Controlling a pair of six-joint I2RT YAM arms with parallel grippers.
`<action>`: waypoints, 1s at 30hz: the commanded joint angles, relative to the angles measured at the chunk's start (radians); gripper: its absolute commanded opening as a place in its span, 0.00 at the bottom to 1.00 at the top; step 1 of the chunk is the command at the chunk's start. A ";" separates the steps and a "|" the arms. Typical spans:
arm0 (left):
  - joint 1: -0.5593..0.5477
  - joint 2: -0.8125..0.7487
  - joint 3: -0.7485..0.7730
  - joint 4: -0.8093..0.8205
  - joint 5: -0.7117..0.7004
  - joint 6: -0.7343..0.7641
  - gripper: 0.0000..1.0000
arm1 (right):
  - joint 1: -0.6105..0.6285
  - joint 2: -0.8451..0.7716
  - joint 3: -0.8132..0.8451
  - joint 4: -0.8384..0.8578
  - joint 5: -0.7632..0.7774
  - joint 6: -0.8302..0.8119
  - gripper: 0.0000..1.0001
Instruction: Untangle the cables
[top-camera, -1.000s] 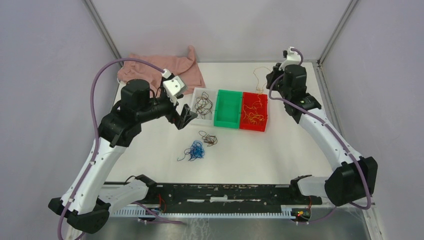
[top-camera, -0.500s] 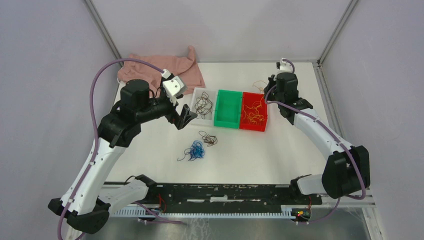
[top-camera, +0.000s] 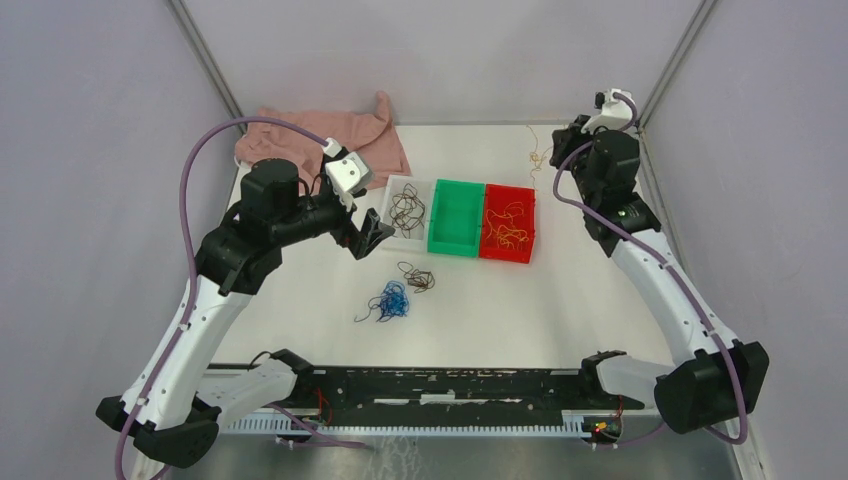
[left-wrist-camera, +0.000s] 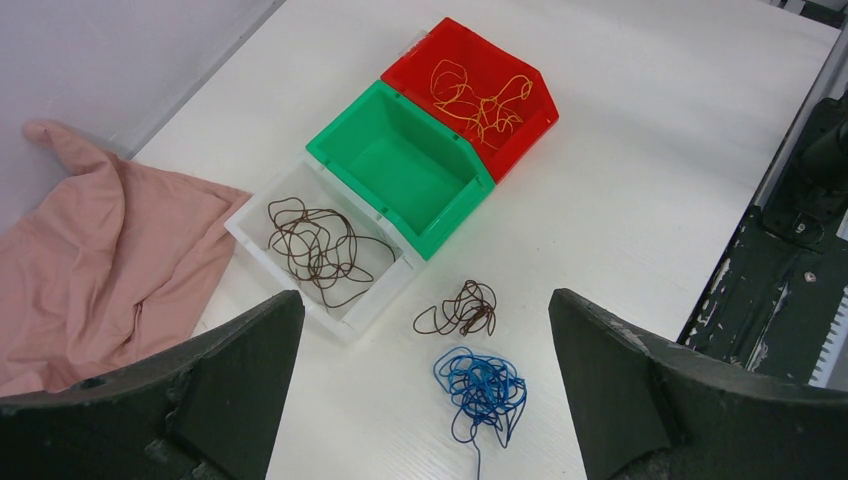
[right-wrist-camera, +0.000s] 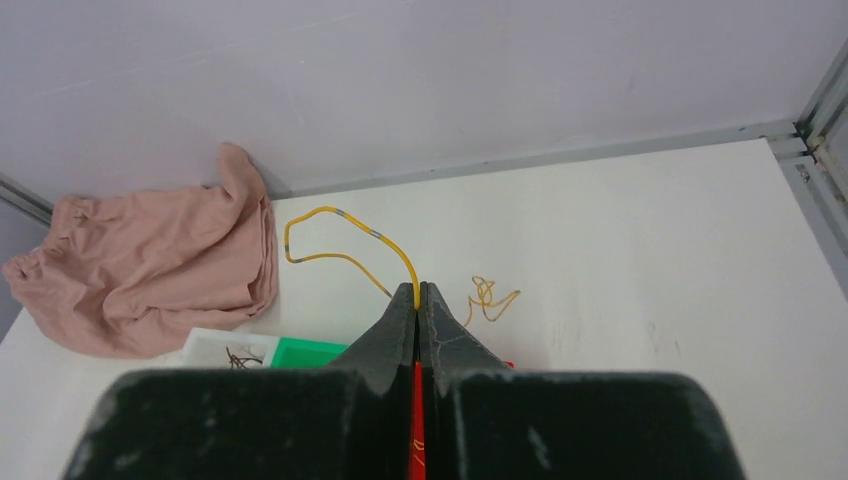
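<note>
A tangled blue cable bunch lies mid-table, with a small dark brown bunch just beyond it. More brown cables fill the white bin. Yellow-orange cables lie in the red bin. My left gripper hovers open above the two loose bunches, holding nothing. Raised at the far right, my right gripper is shut on a yellow cable that loops out from its fingertips.
An empty green bin sits between the white and red bins. A pink cloth is bunched at the back left. Enclosure walls and a metal corner post stand close behind the right arm.
The right gripper dipped toward the red bin, then pulled back up to the far right corner with the yellow strand. The left arm has stayed still.
</note>
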 joint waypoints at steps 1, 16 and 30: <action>0.007 -0.007 0.010 0.035 0.012 0.024 0.99 | -0.003 -0.044 0.031 0.036 -0.023 0.007 0.00; 0.007 -0.018 0.003 0.034 0.021 0.024 0.99 | -0.003 -0.009 -0.017 -0.172 -0.138 0.113 0.00; 0.006 -0.018 0.004 0.009 0.017 0.036 0.99 | 0.008 0.301 -0.007 -0.193 -0.046 0.091 0.00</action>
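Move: The right hand, still pinching the yellow cable, is high above the red bin, whose middle lies about 2 cm ahead, 5 cm left and 31 cm below. The green bin is some 10 cm left of the red one, the white bin about 20 cm left of it, both at the same distance out. From the idle left hand the red bin is roughly 20 cm ahead, 26 cm right and 32 cm below. The right hand lowers the pinched yellow cable about 17 cm towards the red bin, fingers tipping down some 30 degrees. ##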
